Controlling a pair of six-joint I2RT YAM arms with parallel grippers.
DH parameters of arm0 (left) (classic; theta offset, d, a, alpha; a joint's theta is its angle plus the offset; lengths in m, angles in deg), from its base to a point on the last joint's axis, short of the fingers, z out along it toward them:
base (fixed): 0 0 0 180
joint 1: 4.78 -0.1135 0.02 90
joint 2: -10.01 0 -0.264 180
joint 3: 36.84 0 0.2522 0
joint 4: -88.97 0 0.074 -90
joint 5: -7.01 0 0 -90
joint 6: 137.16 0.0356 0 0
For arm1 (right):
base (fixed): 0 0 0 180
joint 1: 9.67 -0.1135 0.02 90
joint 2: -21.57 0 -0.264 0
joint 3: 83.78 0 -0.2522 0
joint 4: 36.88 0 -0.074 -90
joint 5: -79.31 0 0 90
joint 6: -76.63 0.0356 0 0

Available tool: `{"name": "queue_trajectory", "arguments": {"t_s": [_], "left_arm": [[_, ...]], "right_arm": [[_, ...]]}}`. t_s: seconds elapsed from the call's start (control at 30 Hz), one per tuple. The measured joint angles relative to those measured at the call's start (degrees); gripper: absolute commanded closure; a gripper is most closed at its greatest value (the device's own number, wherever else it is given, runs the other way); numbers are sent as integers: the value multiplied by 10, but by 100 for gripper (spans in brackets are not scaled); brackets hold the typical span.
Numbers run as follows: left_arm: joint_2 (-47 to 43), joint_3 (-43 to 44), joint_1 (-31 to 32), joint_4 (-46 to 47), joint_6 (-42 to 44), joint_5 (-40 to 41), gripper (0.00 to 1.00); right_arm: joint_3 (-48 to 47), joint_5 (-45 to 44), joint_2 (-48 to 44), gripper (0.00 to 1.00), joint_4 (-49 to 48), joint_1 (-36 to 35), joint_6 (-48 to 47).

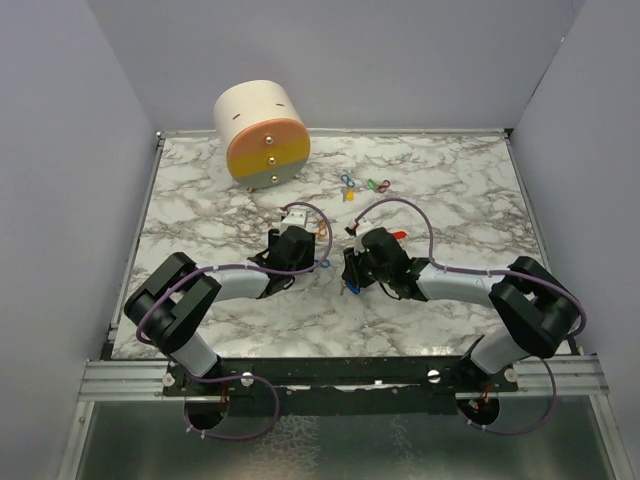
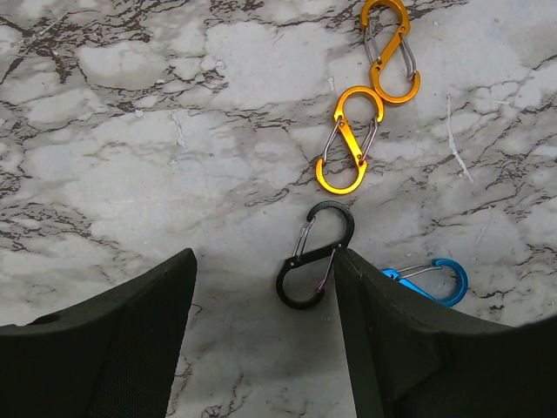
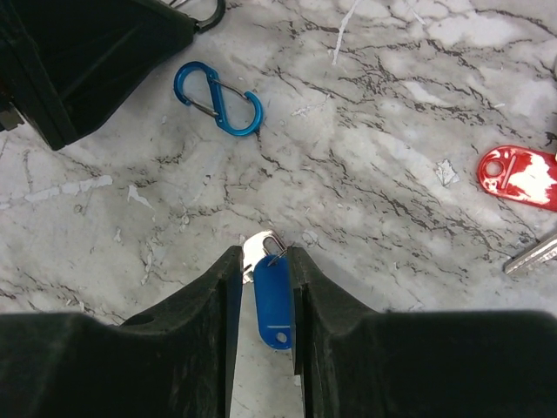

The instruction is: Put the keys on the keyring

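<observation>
A blue-headed key with a silver metal end lies on the marble between the fingers of my right gripper. The jaws are open, and a gap shows on the key's left side. A red-headed key lies off to the right. My left gripper is open over bare marble, with a black figure-8 keyring clip touching its right fingertip. Two orange clips lie ahead of it and a blue clip lies to its right. More coloured keys lie farther back.
A cream and orange cylinder with small knobs stands at the back left. A bare silver key blade pokes in near the red key. The two grippers sit close together mid-table. Grey walls enclose the marble table.
</observation>
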Motion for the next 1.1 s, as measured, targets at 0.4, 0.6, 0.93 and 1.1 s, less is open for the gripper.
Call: {"name": "queue_trajectory", "arguments": {"t_s": [0.4,0.6,0.93,1.1], "left_arm": [[0,-5,-2,1,0,0,34],[-2,-6,-4,2,0,0,34],[-3,-7,-5,2,0,0,34],[-4,-7,-5,1,0,0,34]], "right_arm": [[-5,-45,16,81,25,-4,27],[-5,-52,16,94,25,-4,31],[-4,-60,16,99,24,-4,35],[7,-62,3,99,16,-4,28]]}}
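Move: The blue key tag with its key and ring sits right at the right fingertips, between the parted fingers, about 1 cm back, 1 cm to the right and 1 cm below. The blue carabiner lies roughly 4 cm ahead and 6 cm left of the right hand, and the nearer red tag some 9 cm ahead and 5 cm right, both about 2 cm below. From the left hand the blue tag is about 9 cm back, 10 cm right and 2 cm lower. Ease the right gripper to its right and down, about 1.5 cm each way, away from the blue carabiner, turning it slightly clockwise to keep the blue tag between the fingers. Then stay there and close the fingers from part-open to shut, pinching the tag anew near its ring, before drifting up a touch. ##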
